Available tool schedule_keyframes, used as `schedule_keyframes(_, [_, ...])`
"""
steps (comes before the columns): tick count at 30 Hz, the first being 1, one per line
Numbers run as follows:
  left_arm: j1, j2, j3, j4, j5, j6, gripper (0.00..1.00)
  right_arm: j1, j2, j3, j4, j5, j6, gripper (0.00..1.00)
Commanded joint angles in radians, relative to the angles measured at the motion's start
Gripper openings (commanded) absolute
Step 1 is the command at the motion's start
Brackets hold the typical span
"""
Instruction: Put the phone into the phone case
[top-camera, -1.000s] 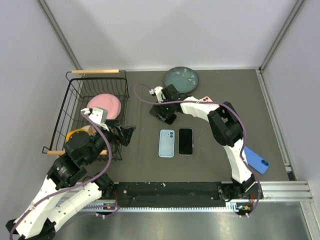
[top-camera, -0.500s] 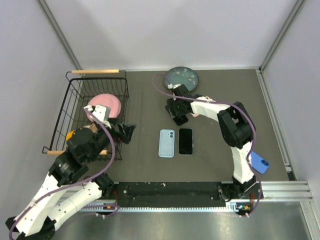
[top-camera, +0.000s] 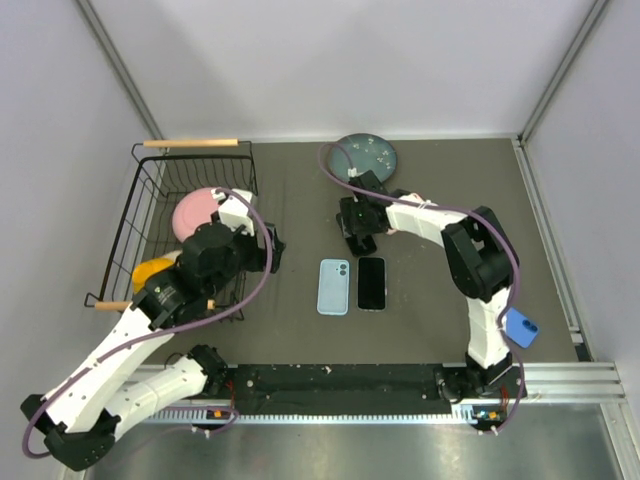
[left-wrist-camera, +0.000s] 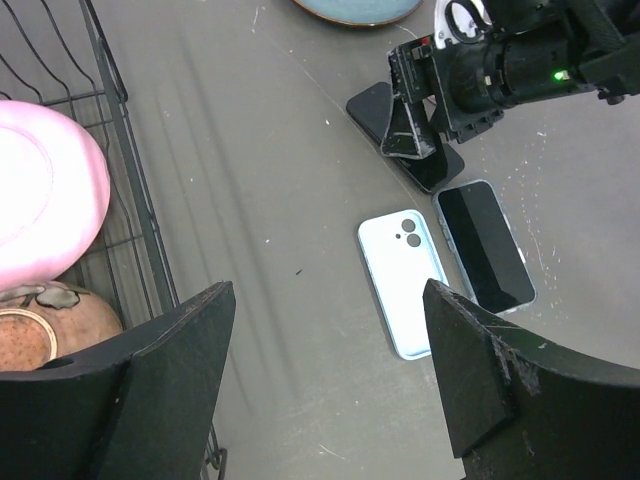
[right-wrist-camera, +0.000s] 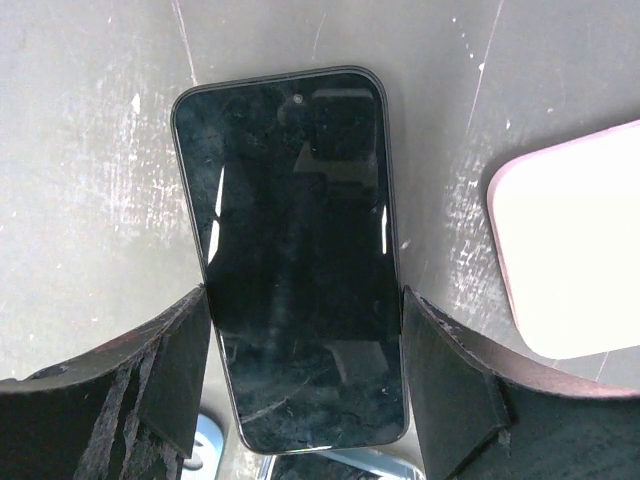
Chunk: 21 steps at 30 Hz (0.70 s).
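My right gripper (top-camera: 357, 236) (right-wrist-camera: 303, 291) is shut on a black phone (right-wrist-camera: 290, 200), screen up, one finger against each long edge. In the left wrist view that phone (left-wrist-camera: 372, 105) hangs tilted just above the table. Nearer the arms lie a light blue phone case (top-camera: 333, 286) (left-wrist-camera: 402, 280), back up with two camera rings, and beside it a second black screen (top-camera: 371, 283) in a pale rim. My left gripper (top-camera: 272, 248) (left-wrist-camera: 328, 290) is open and holds nothing, hovering left of the case next to the basket.
A wire basket (top-camera: 150, 200) on the left holds a pink plate (top-camera: 195, 212) and a yellow bowl (top-camera: 150, 270). A blue-green plate (top-camera: 365, 155) sits at the back. A dark blue case (top-camera: 520, 326) lies by the right arm's base. A pale pink slab (right-wrist-camera: 570, 260) lies beside the held phone.
The right gripper has carried the black phone to the right and nearer the flat phones. The left arm has swung in toward the middle, its jaws slightly narrower.
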Motion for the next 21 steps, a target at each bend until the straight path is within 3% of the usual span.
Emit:
schedule_keyframes(1, [0.001,0.013,0.036,0.033,-0.043,-0.046,0.81,-0.007,-0.108,0.000,-0.008,-0.030,0.062,0.38])
schedule_keyframes(13, [0.010,0.076,0.087,-0.007,-0.016,-0.057,0.80,0.001,-0.285,-0.169,0.082,-0.084,0.263,0.33])
schedule_keyframes(21, [0.013,0.071,0.090,-0.027,-0.005,-0.059,0.81,0.131,-0.414,-0.321,0.159,-0.041,0.476,0.33])
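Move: The right hand holds the black phone just above the table. From it the light-blue phone case lies about 15 cm back and 5 cm to the left, roughly 1 cm below. The second phone lies beside that case, about 14 cm back and 5 cm to the hand's right; the pink case is some 5 cm ahead and 12 cm right. From the left hand the light-blue case is about 3 cm ahead, 11 cm right and 26 cm below. Drawing back about 7 cm and rising some 4 cm, mostly lifting early and then pulling back level, the right hand carries the black phone towards the light-blue case and the second phone beside it. It keeps its grip on both long edges while the wrist rolls its left side up some 15 degrees and turns slightly clockwise. ##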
